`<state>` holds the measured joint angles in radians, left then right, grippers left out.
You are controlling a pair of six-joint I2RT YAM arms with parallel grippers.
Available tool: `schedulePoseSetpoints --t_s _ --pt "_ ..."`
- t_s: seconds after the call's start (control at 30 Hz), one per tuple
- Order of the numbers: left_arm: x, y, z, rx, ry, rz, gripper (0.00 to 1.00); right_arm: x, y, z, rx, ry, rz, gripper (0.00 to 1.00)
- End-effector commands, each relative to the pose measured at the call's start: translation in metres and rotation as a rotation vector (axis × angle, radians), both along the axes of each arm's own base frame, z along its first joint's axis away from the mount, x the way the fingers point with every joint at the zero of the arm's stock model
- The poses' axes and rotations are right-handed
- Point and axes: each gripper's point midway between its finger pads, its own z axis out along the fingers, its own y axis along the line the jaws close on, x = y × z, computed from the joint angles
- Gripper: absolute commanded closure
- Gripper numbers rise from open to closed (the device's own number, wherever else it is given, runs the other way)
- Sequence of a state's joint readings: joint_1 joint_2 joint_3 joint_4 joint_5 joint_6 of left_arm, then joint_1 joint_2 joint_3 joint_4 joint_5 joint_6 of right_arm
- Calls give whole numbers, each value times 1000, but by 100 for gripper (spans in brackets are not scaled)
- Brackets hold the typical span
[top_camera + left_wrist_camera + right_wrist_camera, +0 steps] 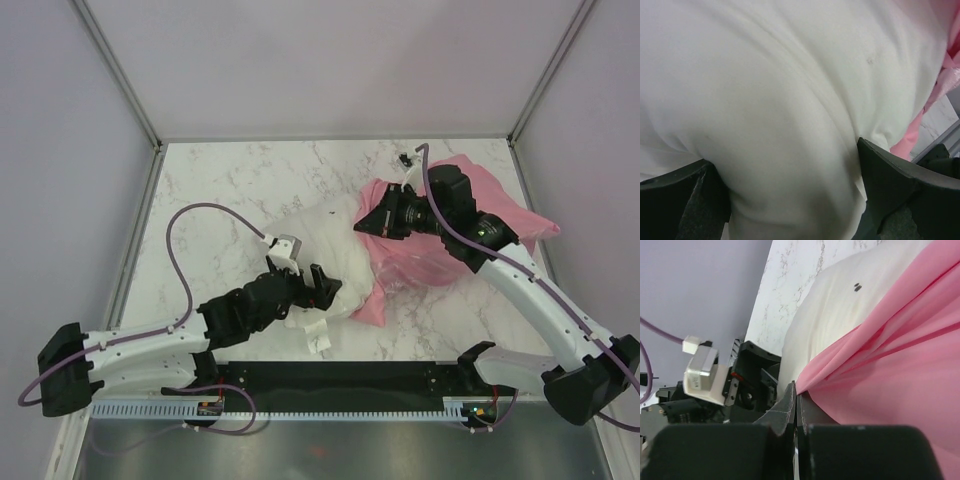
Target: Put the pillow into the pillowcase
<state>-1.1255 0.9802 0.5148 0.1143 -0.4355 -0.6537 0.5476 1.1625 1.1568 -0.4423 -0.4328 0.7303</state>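
The white pillow point(322, 238) lies mid-table, its right end inside the mouth of the pink satin pillowcase point(445, 255). Its small tag point(320, 340) hangs at the near edge. My left gripper point(303, 285) is open around the pillow's near-left part. In the left wrist view the pillow point(790, 90) bulges between my left gripper's point(785, 155) spread fingers, and a strip of pillowcase point(912, 137) shows at the right. My right gripper point(375, 222) is shut on the pillowcase's open edge. In the right wrist view my right gripper point(796, 390) pinches the pillowcase point(890, 370) hem beside the pillow point(830, 310).
A small black part of my right gripper's camera shows over the marble table point(230, 190) near the back right. Grey walls close in the table at the back and both sides. My left arm point(740, 385) shows in the right wrist view.
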Motion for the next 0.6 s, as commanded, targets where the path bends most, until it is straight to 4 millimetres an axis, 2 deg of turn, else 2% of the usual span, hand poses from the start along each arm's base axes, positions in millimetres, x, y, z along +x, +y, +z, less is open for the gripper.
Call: schedulePoseSetpoints --t_s 0.0,0.03,0.07,0.1,0.13,0.17,0.2,0.23,0.3,0.33,0.4,0.43,0.5,0.57 --pt "-16 -14 76 -109 -181 -149 0 -6 3 68 76 -202 71 100" --pt "-14 -2 68 -47 -163 -121 0 -4 -1 67 53 -210 54 100" --pt "-14 7 86 -58 -180 -100 0 1 -8 63 22 -215 17 100" --pt "-13 16 88 -31 -176 -79 0 0 -13 59 -9 -215 13 100" --pt "-10 24 101 -21 -191 -45 0 1 -17 57 -23 -216 4 100" --pt "-13 34 95 41 -175 -47 0 1 -19 54 -38 -212 1 100" --pt "-14 38 100 49 -180 -48 0 1 -21 54 -47 -212 -3 100" --pt "-16 41 113 53 -197 -61 0 2 -23 53 -60 -221 -6 100" --pt "-19 47 114 97 -186 -76 0 3 -28 53 -79 -226 -19 100" --pt "-18 50 126 96 -199 -61 0 3 -30 50 -93 -222 -21 100" --pt "-14 60 124 149 -185 -22 0 5 -34 51 -107 -231 -33 100" --pt "-10 65 134 156 -206 8 0 6 -36 52 -112 -233 -39 100" --pt "-7 66 137 183 -218 11 0 7 -39 52 -122 -233 -50 100" --pt "-9 57 146 185 -236 -32 1 9 -41 53 -122 -232 -60 100"
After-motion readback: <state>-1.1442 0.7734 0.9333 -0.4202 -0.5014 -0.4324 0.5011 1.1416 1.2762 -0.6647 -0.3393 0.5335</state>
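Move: The pillow bulges up between the left hand's open fingers, its middle about 7 cm ahead, 3 cm to the left and 3 cm below. Its white tag hangs some 6 cm back, 3 cm to the left and 8 cm below; the pillowcase's middle lies about 12 cm ahead, 25 cm to the right and 5 cm below. From the right hand, already pinching the case's rim, the pillow's middle lies level, 8 cm to the left and 16 cm below. The bunched near part of the pillow comes free as the left hand, fingers staying wide open, lifts quickly off it by about 14 cm and drifts some 5 cm to the left. The pillowcase's rim stays pinched in the shut right fingers, which draw it about 4 cm to the right, away from the pillow's middle, tipping roughly 10 degrees further down. ##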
